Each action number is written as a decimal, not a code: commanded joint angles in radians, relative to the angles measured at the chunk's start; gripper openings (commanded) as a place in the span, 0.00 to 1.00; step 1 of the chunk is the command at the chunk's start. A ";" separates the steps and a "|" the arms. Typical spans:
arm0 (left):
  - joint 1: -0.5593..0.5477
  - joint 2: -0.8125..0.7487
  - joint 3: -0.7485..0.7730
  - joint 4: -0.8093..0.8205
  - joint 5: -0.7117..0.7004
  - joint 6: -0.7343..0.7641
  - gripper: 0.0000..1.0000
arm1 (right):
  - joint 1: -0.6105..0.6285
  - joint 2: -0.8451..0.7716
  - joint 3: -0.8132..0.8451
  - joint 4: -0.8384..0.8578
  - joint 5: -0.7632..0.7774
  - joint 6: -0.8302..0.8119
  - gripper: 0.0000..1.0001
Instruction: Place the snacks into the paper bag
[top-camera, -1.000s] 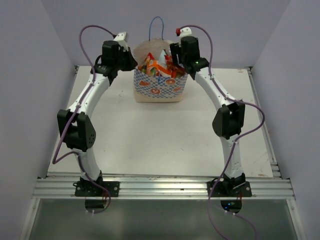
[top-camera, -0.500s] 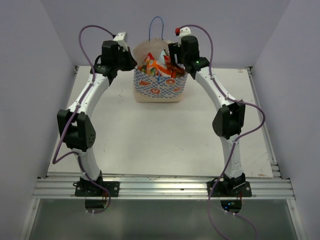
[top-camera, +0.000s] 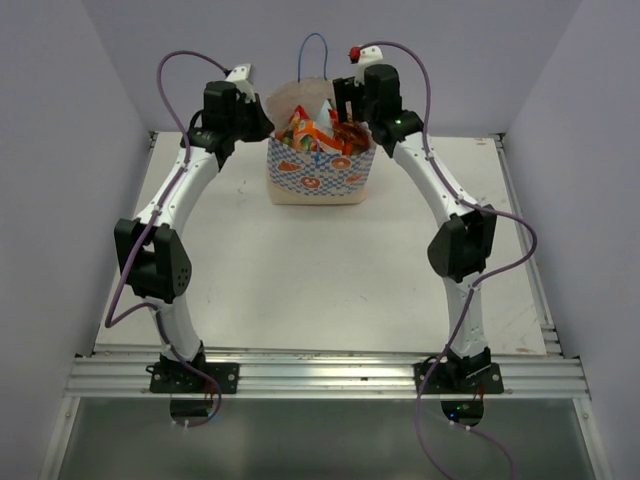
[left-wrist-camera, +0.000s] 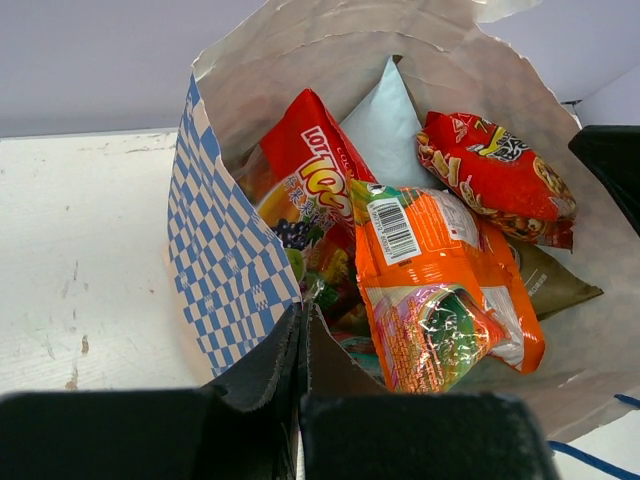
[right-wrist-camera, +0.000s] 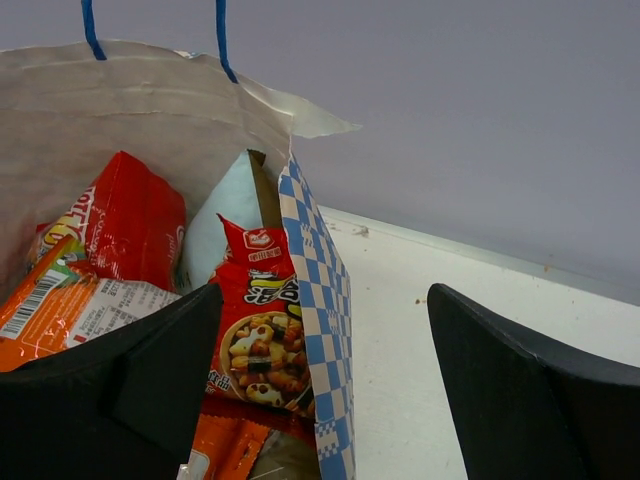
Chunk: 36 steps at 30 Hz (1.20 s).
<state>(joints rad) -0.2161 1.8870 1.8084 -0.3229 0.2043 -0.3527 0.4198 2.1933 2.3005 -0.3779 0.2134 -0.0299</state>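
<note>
The paper bag (top-camera: 318, 178) stands at the back middle of the table with the snacks (top-camera: 318, 130) piled inside it. In the left wrist view I see a red packet (left-wrist-camera: 312, 160), an orange packet (left-wrist-camera: 440, 290), a light blue one (left-wrist-camera: 385, 130), a red cracker packet (left-wrist-camera: 495, 175) and a brown one (left-wrist-camera: 552, 285). My left gripper (left-wrist-camera: 302, 320) is shut on the bag's left rim (left-wrist-camera: 225, 250). My right gripper (right-wrist-camera: 325, 295) is open astride the bag's right wall (right-wrist-camera: 322, 320), with one finger inside by the red cracker packet (right-wrist-camera: 258, 335) and the other outside.
The bag's blue cord handle (top-camera: 315, 50) sticks up against the purple back wall. The white table (top-camera: 320, 280) is bounded by side walls, with an aluminium rail (top-camera: 320, 375) along the near edge. Purple cables loop off both arms.
My right wrist has lifted a little above the bag's right side, its jaws staying wide. The left arm and the bag have not moved.
</note>
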 joint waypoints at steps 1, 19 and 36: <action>0.012 0.008 0.028 0.025 -0.028 -0.009 0.00 | -0.003 -0.069 -0.036 0.039 0.006 -0.016 0.88; 0.012 0.015 0.054 0.018 -0.037 0.031 0.00 | -0.049 -0.041 -0.154 0.014 -0.028 -0.001 0.18; -0.123 -0.299 -0.199 -0.022 -0.249 0.081 0.00 | 0.125 -0.403 -0.211 -0.243 0.178 -0.022 0.00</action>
<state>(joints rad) -0.2913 1.7199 1.6516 -0.3595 0.0177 -0.2916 0.4892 1.9606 2.0811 -0.6201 0.3069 -0.0387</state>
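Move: I have the bag's left rim pinched in my left hand already. My open right hand hovers above the spot to grip on the right rim: about 3 cm to its right, 5 cm below, neither ahead nor back. From my left hand that spot is some 19 cm right, 4 cm ahead, about level. From my right hand the red snack lies about 1 cm ahead, straight below by 9 cm; the orange snack 3 cm back, 6 cm left, 9 cm below. I lower my right hand about 5 cm, easing 3 cm to the right, so its open fingers straddle the bag's right rim, then close them fully on the paper. Keeping both rims pinched, I draw back towards my base, my right hand some 9 cm and rising about 4 cm as it tips down, my left hand following late by about 4 cm. ##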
